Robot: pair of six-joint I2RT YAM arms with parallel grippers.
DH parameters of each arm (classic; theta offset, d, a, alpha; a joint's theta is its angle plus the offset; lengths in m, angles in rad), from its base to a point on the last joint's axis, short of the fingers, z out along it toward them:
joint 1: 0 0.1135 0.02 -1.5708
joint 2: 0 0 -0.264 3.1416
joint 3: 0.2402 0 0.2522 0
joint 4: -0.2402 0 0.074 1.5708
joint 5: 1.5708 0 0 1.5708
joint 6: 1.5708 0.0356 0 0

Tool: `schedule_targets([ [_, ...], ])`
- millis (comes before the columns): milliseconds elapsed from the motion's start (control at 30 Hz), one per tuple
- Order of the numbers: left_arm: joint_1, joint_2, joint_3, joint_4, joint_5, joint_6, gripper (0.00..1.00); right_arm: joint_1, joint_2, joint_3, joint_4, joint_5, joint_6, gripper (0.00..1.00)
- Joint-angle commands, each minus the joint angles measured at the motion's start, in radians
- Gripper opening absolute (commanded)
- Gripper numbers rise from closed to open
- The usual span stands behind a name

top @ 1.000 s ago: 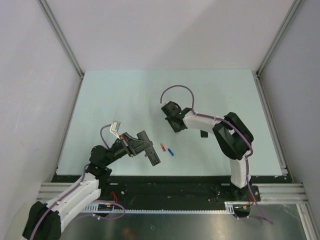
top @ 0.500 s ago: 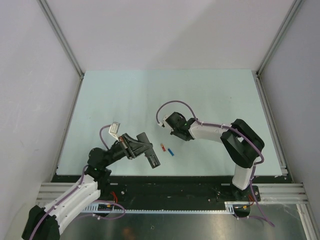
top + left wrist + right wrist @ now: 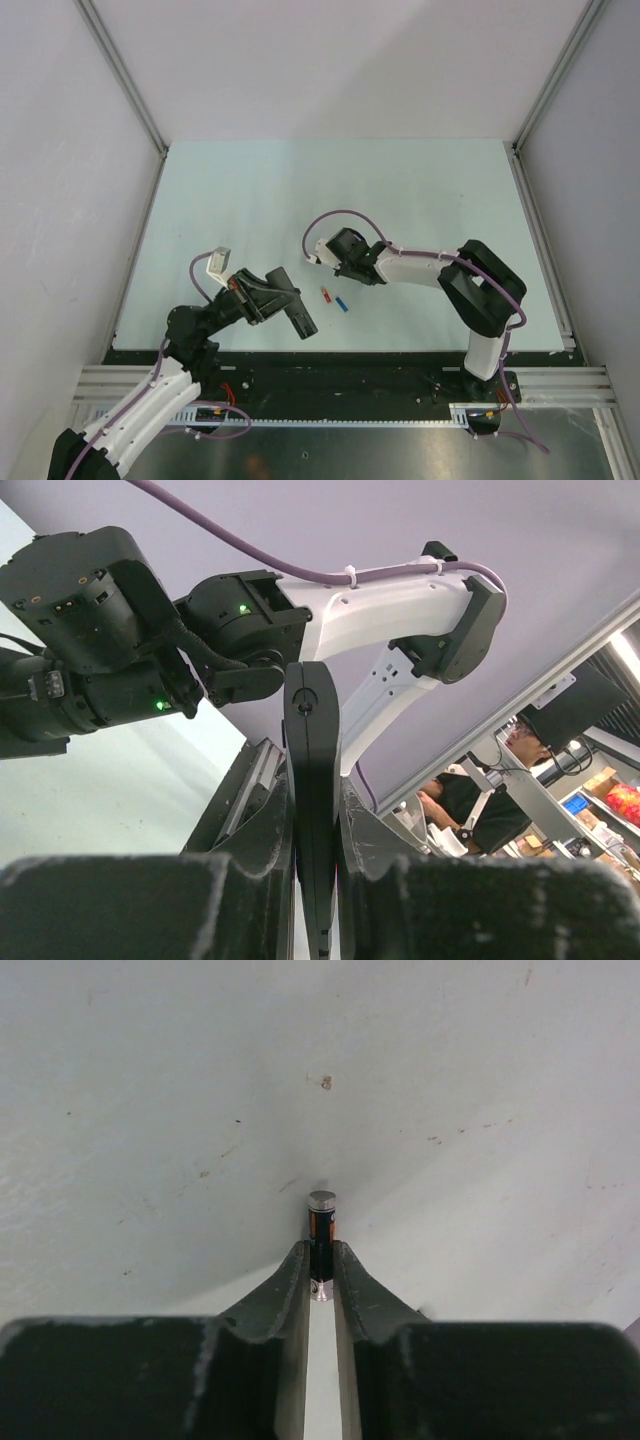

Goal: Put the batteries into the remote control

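Note:
My left gripper (image 3: 272, 296) is shut on the remote control (image 3: 296, 311), a slim black bar that sticks out past the fingers toward the table's middle. In the left wrist view the remote control (image 3: 311, 770) stands edge-on between the pads of the left gripper (image 3: 313, 815). My right gripper (image 3: 344, 267) is low over the table, and in its wrist view the right gripper (image 3: 320, 1252) is slightly open at a dark battery (image 3: 321, 1222) with an orange band. A red-orange battery (image 3: 325, 294) and a blue battery (image 3: 342, 303) lie side by side on the table between the two grippers.
The pale green table (image 3: 420, 190) is walled by white panels and aluminium posts (image 3: 545, 95). A black rail (image 3: 340, 358) runs along the near edge by the arm bases. The right arm (image 3: 380, 600) fills the background of the left wrist view.
The right arm has moved a little toward the loose batteries, and its jaws have eased slightly. The left arm has shifted a little left and nearer with the remote control.

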Motion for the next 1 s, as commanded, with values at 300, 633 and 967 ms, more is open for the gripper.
schedule_targets([
  [300,-0.003,-0.02,-0.099,0.023,0.002,-0.005,0.0,0.018,-0.015,-0.004,0.023,0.013,0.08,0.42],
  [633,-0.003,-0.029,-0.105,0.025,0.007,-0.01,0.0,-0.045,-0.215,-0.002,0.144,0.209,0.413,0.48],
  [967,-0.002,-0.001,-0.134,0.023,-0.064,-0.059,0.0,-0.06,-0.393,-0.016,0.081,0.193,1.152,0.83],
])
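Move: The right hand has the black battery right at its fingertips, just above the table top. The red battery lies some 9 cm to that hand's left and 8 cm back. The blue battery is about 5 cm left and 10 cm back, and the black cover roughly 10 cm to its right, level with it. From the left hand, which holds up the remote, the black battery is around 18 cm ahead, 15 cm right and 23 cm below. The right fingertips let go of the black battery, opening from nearly shut to about half while the hand stays almost in place low over the table. Then the hand climbs quickly away, about 13 cm up and slightly forward and right, turning clockwise and rolling its left side up, each by some 45 degrees. ##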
